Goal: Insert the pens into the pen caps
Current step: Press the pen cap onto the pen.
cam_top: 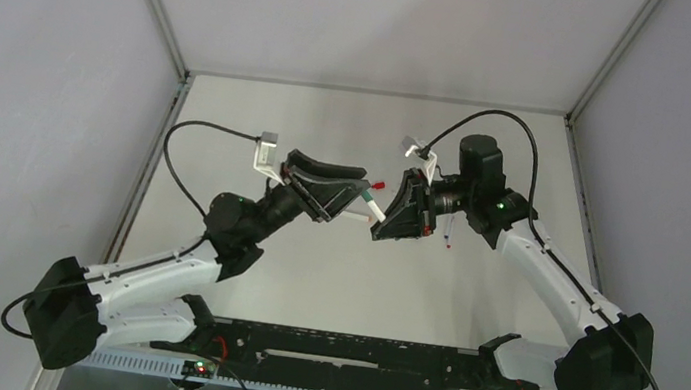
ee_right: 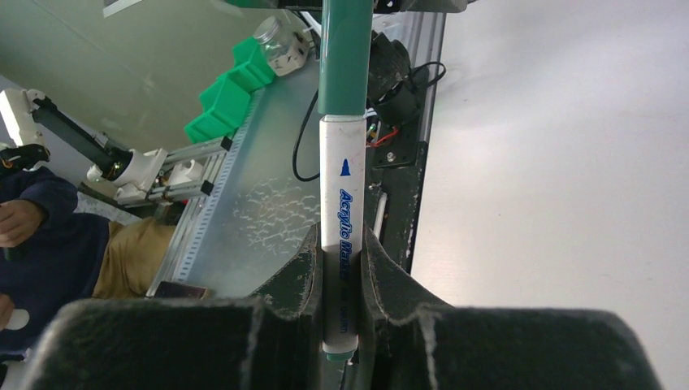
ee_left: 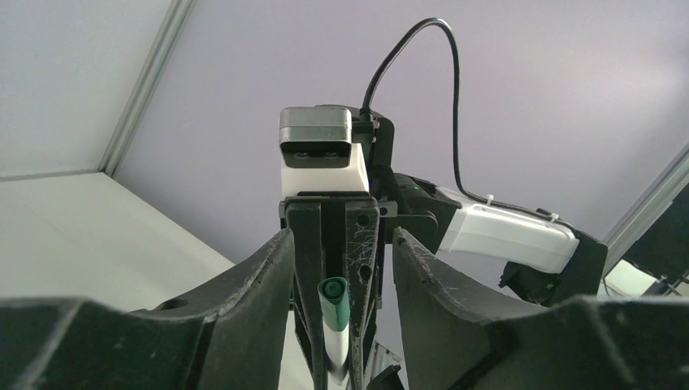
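Note:
A white-barrelled pen [ee_right: 341,203] printed "Acrylic Marker" is clamped between the fingers of my right gripper [ee_right: 341,244], which is shut on the barrel. A green pen cap [ee_right: 345,57] sits on its far end. The left wrist view looks down that green cap [ee_left: 335,301]. The fingers of my left gripper [ee_left: 341,244] stand on either side of the cap with a gap on each side, so it is open. From above, the left gripper [cam_top: 362,195] and right gripper [cam_top: 386,223] meet tip to tip over mid-table, with the pen [cam_top: 375,210] between them.
A small red cap [cam_top: 378,186] lies just behind the grippers. Another thin pen [cam_top: 447,235] lies on the table by the right wrist. A black rail [cam_top: 350,357] runs along the near edge. Green bins [ee_right: 227,97] and a seated person [ee_right: 32,236] are beyond the table.

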Controlling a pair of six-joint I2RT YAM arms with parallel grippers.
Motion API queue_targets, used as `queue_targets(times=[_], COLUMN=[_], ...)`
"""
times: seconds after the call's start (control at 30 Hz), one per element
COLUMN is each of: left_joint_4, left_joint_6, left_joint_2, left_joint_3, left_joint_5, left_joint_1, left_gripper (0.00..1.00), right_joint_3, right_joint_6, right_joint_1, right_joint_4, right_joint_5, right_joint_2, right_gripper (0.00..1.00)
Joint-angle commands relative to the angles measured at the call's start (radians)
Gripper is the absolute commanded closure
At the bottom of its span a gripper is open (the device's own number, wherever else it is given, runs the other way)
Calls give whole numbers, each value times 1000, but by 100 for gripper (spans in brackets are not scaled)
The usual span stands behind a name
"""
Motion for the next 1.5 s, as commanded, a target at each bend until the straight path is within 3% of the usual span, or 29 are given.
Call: queue_targets(times=[0.0, 0.27, 0.4, 0.57, 0.87, 1.0, 1.17, 1.27, 1.4, 1.47], left_joint_4=[4, 4, 4, -3, -64, -74, 79, 112, -155, -382], left_joint_6=[-13, -18, -20, -20, -54, 1, -76, -146, -129, -39], left_joint_2=[11, 30, 38, 45, 72, 99, 182, 229, 213, 177], left_joint_3=[57, 63, 67, 75, 48, 50, 49, 50, 92, 136], left_joint_5=[7, 14, 22, 50, 133, 149, 177, 206, 226, 148], left_joint_1=[-5, -15, -15, -15, -31, -91, -120, -121, -116, -136], left_gripper=[49, 58, 69, 99, 100, 100, 100, 100, 100, 100], right_joint_3=[26, 27, 26, 26, 27, 28, 28, 31, 80, 126], right_joint_6=[19, 25, 25, 21, 47, 153, 359, 393, 259, 129], right_joint_1=[10, 10, 10, 9, -34, -32, -25, -35, -70, -72], right_joint_4=[36, 40, 39, 36, 76, 190, 381, 419, 259, 56], right_joint_5=[11, 23, 25, 31, 25, -17, -27, -28, 17, 83], right_joint_2=[4, 7, 7, 7, -1, 17, 35, 34, 20, 13], right_gripper=[100, 100, 100, 100, 100, 100, 100, 100, 100, 100])
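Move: The green cap, already on the end of the upright-leaning pen in my right fingers, is some 2 cm to the right of my left hand, 1 cm back and 2 cm lower, between its half-open fingers. The pen's white body runs on below it, its middle roughly 3 cm back, 3 cm right and 6 cm down. From my right hand the cap is about 7 cm above, 3 cm ahead and 2 cm left. I lower my left hand and ease it right onto the green cap, about 1.5 cm each way, and shut its half-open fingers on the cap's upper part. Then I press the cap towards the pen, carrying on about 2 cm right while both hands rise some 2 cm. My right hand keeps its pinch on the pen, shifting right with the push and tilting about 5 degrees. ##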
